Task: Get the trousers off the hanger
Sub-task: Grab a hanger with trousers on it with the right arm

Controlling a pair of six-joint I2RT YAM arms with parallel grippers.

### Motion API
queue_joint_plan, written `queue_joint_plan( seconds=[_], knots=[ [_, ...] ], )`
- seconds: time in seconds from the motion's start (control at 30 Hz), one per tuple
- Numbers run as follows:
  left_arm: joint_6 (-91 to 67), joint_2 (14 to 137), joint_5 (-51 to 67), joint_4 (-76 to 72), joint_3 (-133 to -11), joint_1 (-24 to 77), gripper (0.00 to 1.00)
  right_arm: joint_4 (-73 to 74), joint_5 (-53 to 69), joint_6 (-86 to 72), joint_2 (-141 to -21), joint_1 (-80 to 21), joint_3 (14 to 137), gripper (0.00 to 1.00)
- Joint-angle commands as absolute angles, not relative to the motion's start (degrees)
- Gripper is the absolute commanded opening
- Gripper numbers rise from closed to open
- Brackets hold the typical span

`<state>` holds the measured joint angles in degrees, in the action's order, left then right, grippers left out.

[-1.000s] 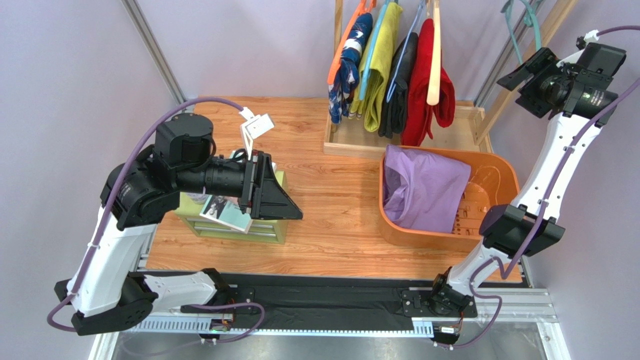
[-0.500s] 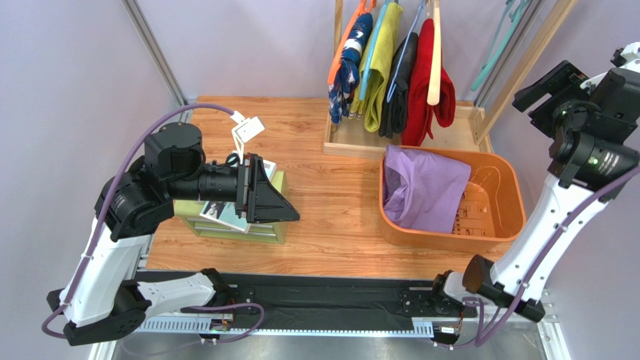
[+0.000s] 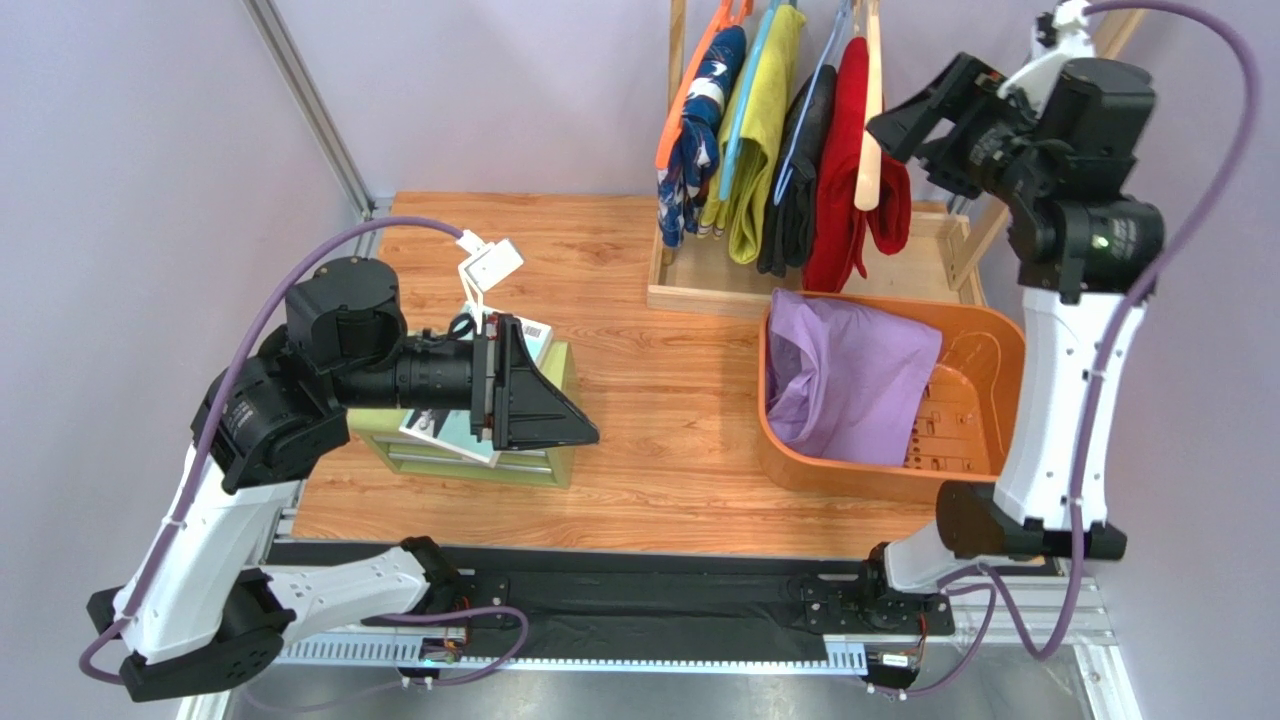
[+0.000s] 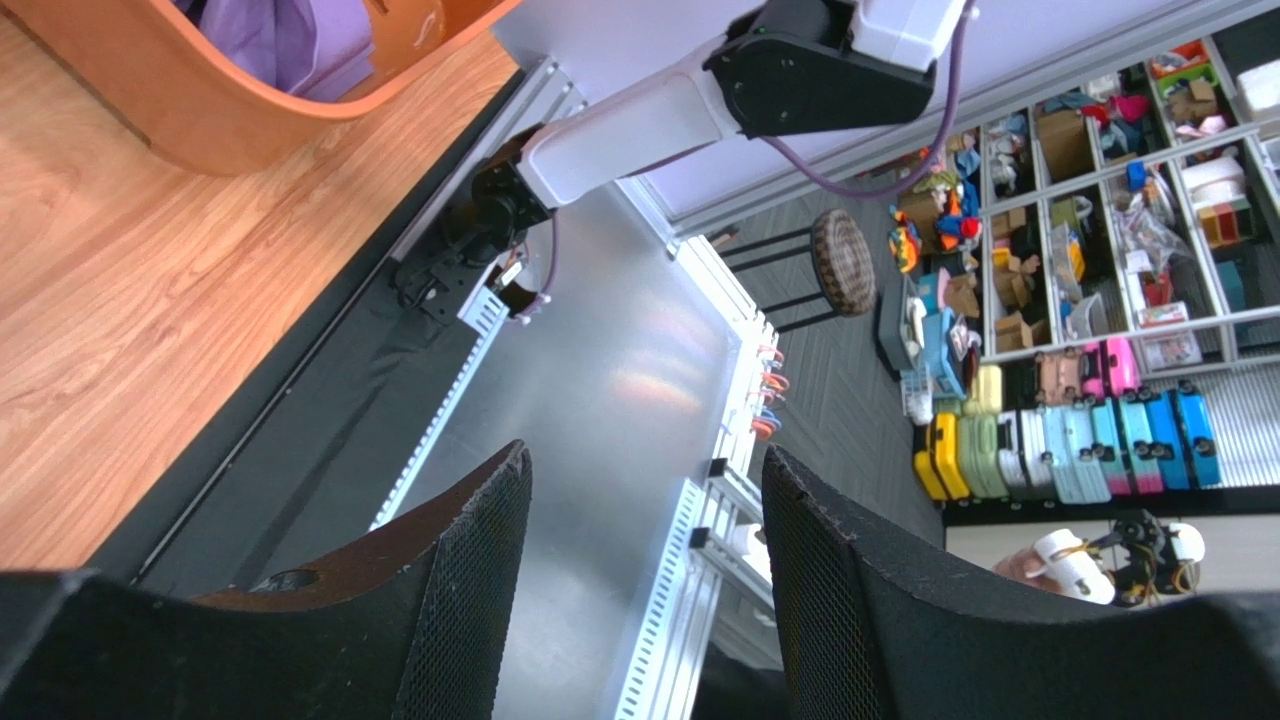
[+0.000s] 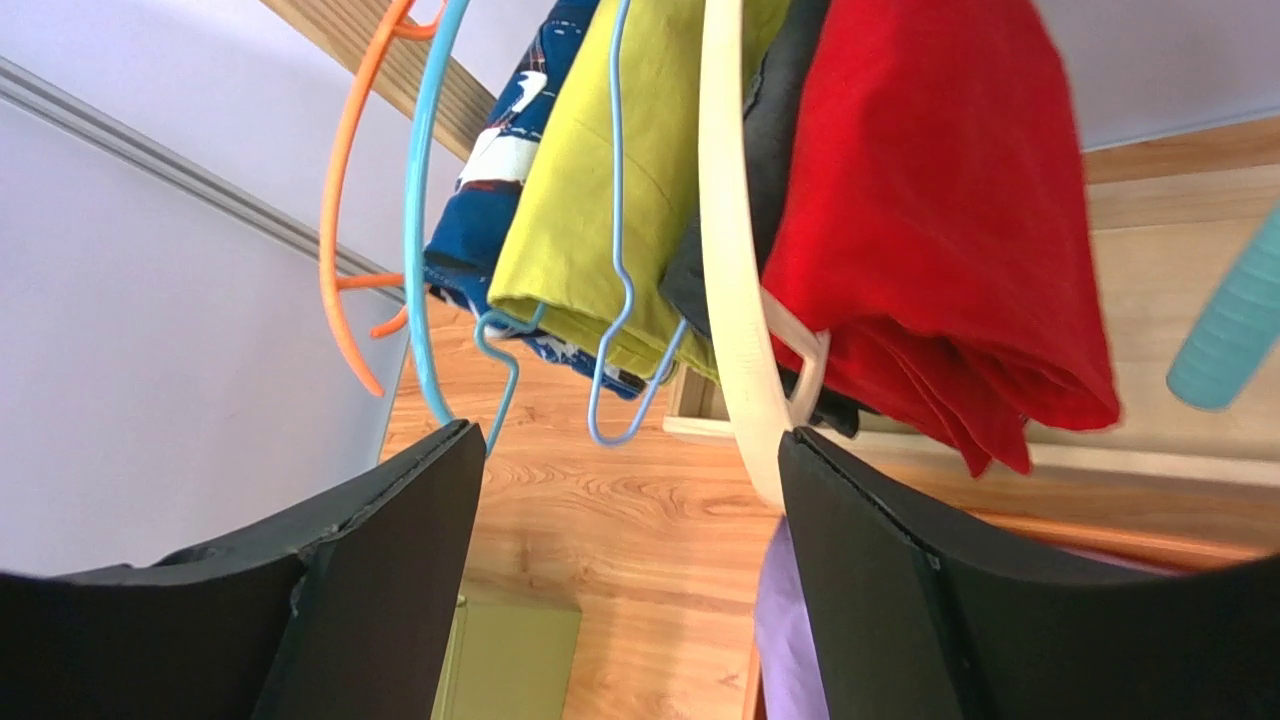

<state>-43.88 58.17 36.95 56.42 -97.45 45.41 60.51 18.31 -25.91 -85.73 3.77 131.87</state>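
Note:
Four trousers hang folded on hangers at the back rack: navy patterned [image 3: 700, 128], yellow-green [image 3: 760, 128], black [image 3: 796, 173] and red [image 3: 849, 195]. A lilac pair [image 3: 849, 375] lies in the orange basket [image 3: 992, 450]. My right gripper [image 3: 906, 123] is raised just right of the red trousers, open and empty. In the right wrist view the red trousers [image 5: 932, 195] and their cream hanger [image 5: 729, 300] sit above my open right gripper [image 5: 631, 450]. My left gripper [image 3: 579, 420] hovers open over the table's left side; the left wrist view shows the left gripper [image 4: 646, 458] with nothing between its fingers.
A green box [image 3: 519, 465] with booklets lies under the left arm. The rack's wooden base tray [image 3: 706, 285] and slanted post [image 3: 992, 225] stand behind the basket. An empty teal hanger [image 5: 1232, 323] hangs right of the red trousers.
My right arm has swung up and left from the table's right edge to the rack beside the red trousers. The left arm has barely moved.

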Motion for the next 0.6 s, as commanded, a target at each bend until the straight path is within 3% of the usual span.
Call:
queue_joint_plan(
  seconds=[0.0, 0.17, 0.2, 0.37, 0.57],
  knots=[
    [-45.7, 56.3, 35.9, 52.7, -96.3, 45.7, 0.64, 52.1, 17.8, -25.9, -89.5, 1.1, 131.3, 0.77],
    [-46.4, 54.0, 33.3, 52.7, -95.0, 45.6, 0.63, 48.3, 17.4, -22.5, -93.8, 0.7, 132.7, 0.71],
    [-46.5, 53.8, 33.1, 52.7, -94.8, 45.6, 0.64, 48.0, 17.0, -22.1, -94.6, 0.7, 132.8, 0.64],
    [-46.5, 53.4, 32.3, 53.0, -95.4, 45.6, 0.63, 42.5, 17.7, -20.6, -96.1, 0.7, 130.8, 0.49],
    [-45.7, 54.4, 31.6, 54.4, -97.0, 45.6, 0.63, 36.4, 19.3, -21.0, -98.1, 0.7, 129.3, 0.45]
  ],
)
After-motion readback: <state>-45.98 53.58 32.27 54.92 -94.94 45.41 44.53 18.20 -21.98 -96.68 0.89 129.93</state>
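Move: From the right hand, the near arm of the pale wooden hanger, on which the red trousers hang, lies about 11 cm ahead, 1 cm to the left and 3 cm below. The red trousers hang about 15 cm ahead, neither left nor right, and 12 cm down; the black trousers on their blue hanger are roughly 15 cm ahead, 8 cm left and 12 cm down. The wooden hanger is some 38 cm ahead of the left hand, 36 cm to its right and 2 cm above it. The right gripper's fingers come around the near arm of the wooden hanger, the finger on the right seeming to touch it. The hand drives forward about 10 cm, bearing slightly left early on; it dips nearly 4 cm, then eases back up about 1 cm while the fingers, pointing forward, close from wide open to roughly half open. ##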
